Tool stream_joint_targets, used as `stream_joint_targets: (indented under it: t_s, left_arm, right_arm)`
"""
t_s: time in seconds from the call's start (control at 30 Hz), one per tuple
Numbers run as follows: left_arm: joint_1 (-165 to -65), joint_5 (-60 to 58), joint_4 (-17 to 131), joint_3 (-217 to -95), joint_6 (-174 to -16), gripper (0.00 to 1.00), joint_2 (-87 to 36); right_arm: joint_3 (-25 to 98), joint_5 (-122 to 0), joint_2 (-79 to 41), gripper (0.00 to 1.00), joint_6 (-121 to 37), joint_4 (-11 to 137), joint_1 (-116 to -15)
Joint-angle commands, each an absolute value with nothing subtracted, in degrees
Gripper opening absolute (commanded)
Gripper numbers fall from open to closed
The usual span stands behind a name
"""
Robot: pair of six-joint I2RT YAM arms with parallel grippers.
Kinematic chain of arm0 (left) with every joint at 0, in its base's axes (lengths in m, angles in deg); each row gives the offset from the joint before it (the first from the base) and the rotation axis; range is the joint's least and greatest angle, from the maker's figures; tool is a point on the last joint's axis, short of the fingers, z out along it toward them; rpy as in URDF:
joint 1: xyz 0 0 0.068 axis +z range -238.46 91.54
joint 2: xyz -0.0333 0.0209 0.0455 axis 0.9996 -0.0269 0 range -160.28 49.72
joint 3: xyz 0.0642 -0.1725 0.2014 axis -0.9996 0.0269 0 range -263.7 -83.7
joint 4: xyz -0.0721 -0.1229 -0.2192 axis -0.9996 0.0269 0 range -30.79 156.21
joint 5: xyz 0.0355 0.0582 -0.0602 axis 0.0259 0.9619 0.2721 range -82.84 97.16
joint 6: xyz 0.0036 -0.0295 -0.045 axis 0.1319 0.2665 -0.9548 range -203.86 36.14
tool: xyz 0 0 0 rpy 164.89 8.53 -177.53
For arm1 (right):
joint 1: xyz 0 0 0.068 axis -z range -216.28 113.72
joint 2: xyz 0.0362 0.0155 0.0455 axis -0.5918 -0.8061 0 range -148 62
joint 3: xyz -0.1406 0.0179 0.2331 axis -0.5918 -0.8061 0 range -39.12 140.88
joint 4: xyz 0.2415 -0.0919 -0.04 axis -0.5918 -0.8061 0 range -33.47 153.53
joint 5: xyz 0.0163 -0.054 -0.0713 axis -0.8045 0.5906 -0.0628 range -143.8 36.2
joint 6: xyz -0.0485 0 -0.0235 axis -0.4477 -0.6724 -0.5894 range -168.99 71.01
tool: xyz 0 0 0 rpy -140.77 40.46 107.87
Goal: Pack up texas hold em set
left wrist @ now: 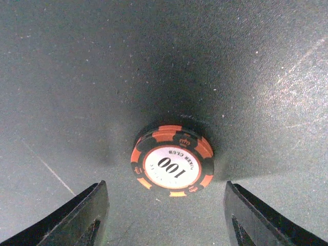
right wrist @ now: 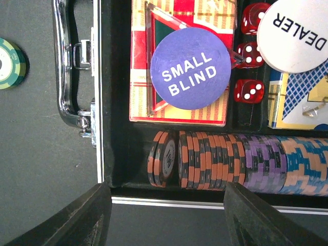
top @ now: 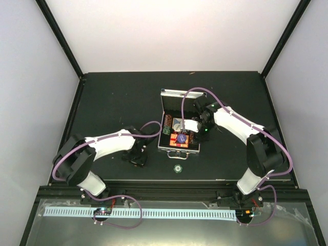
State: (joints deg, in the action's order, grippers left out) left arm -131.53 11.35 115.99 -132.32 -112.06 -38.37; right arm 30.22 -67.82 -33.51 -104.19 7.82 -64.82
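Observation:
The silver briefcase (top: 179, 134) lies open mid-table. Its tray holds a row of orange, purple and blue chips (right wrist: 241, 161), with two orange chips (right wrist: 163, 158) leaning loose at the row's left end. Above them lie a card deck (right wrist: 138, 92) under a purple "SMALL BLIND" button (right wrist: 190, 67), red dice (right wrist: 249, 55) and a white "DEALER" button (right wrist: 297, 36). My right gripper (right wrist: 166, 218) hovers open over the tray's right edge, holding nothing. My left gripper (left wrist: 165, 220) is open just short of an orange-and-black "100" chip (left wrist: 172, 163) flat on the mat.
A green chip (top: 177, 168) lies on the black mat in front of the case, left of the case handle (right wrist: 69, 66) in the right wrist view. The raised lid (top: 174, 102) stands behind the tray. Grey walls enclose the table.

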Motion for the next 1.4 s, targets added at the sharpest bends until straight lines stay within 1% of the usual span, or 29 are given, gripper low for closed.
stream_joint_targets:
  t_s: [0.0,0.1,0.27,0.47,0.53,0.6,0.63,0.7,0.83,1.0,1.07,1.13,1.2,1.37]
  left_arm:
    - [-130.68,10.31,113.66,-133.38,-112.26,0.63,-40.14]
    - [-129.65,10.2,112.48,-133.32,-111.58,0.6,-41.34]
    - [-128.76,9.61,111.52,-133.54,-110.6,0.52,-42.62]
    - [-128.76,8.76,111.71,-133.36,-109.95,0.47,-43.15]
    - [-128.75,8.69,111.94,-133.39,-109.81,0.48,-43.34]
    - [-128.78,8.66,112.35,-133.22,-109.87,0.55,-43.58]
    - [-128.76,8.54,112.46,-132.94,-109.99,0.56,-43.69]
    - [-128.74,7.75,112.14,-131.93,-110.37,0.56,-43.63]
    - [-128.64,5.81,109.8,-129.67,-110.46,0.5,-43.38]
    - [-128.64,4.79,108.57,-129.4,-109.98,0.41,-44.67]
    - [-128.68,4.27,108.27,-129.53,-109.38,0.39,-44.65]
    - [-128.69,4.15,108.23,-129.8,-108.89,0.37,-43.24]
    - [-128.78,4.21,107.93,-130.26,-107.92,0.35,-39.26]
    - [-128.99,5.58,105.68,-132.24,-103.49,0.36,-27.18]
  right_arm:
    - [30.69,-69.0,-32.26,0.63,-103.59,7.63,-64.83]
    - [31.14,-69.01,-32.31,0.63,-103.46,7.32,-64.85]
    - [31.4,-68.75,-31.99,0.63,-103.44,6.93,-64.83]
    - [32.57,-69.07,-32.11,0.63,-102.74,6.2,-64.78]
    - [33.29,-69.37,-32.29,0.62,-102.35,5.78,-64.79]
    - [33.91,-69.67,-32.41,0.63,-102.06,5.46,-64.77]
    - [34.18,-69.75,-32.54,0.62,-102.05,5.31,-64.76]
    - [34.49,-69.88,-32.53,0.62,-101.88,5.22,-64.76]
    - [34.99,-70.1,-32.71,0.62,-101.52,5.03,-64.8]
    - [35.85,-70.62,-32.99,0.62,-100.88,4.7,-64.77]
    - [36.73,-70.95,-33.04,0.62,-100.57,3.91,-64.78]
    - [38.26,-71.73,-32.86,0.62,-100.09,2.87,-64.72]
    - [39.98,-72.78,-32.5,0.62,-98.94,1.79,-64.76]
    - [46.62,-79.59,-32.7,0.62,-91.92,-3.55,-64.28]
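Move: The red-and-black 100 chip lies between the left hand's open fingers, about 1 cm ahead of its hand point and 1 cm below. From that hand, the green chip is some 20 cm right and 2 cm back, and the open case's tray roughly 21 cm right and 14 cm ahead, at about hand height. From the right hand, the 100 chip lies about 34 cm left, 9 cm back and 8 cm below. Left hand sinks about 1 cm, pinches and lifts the 100 chip; open right hand rises some 6 cm. ##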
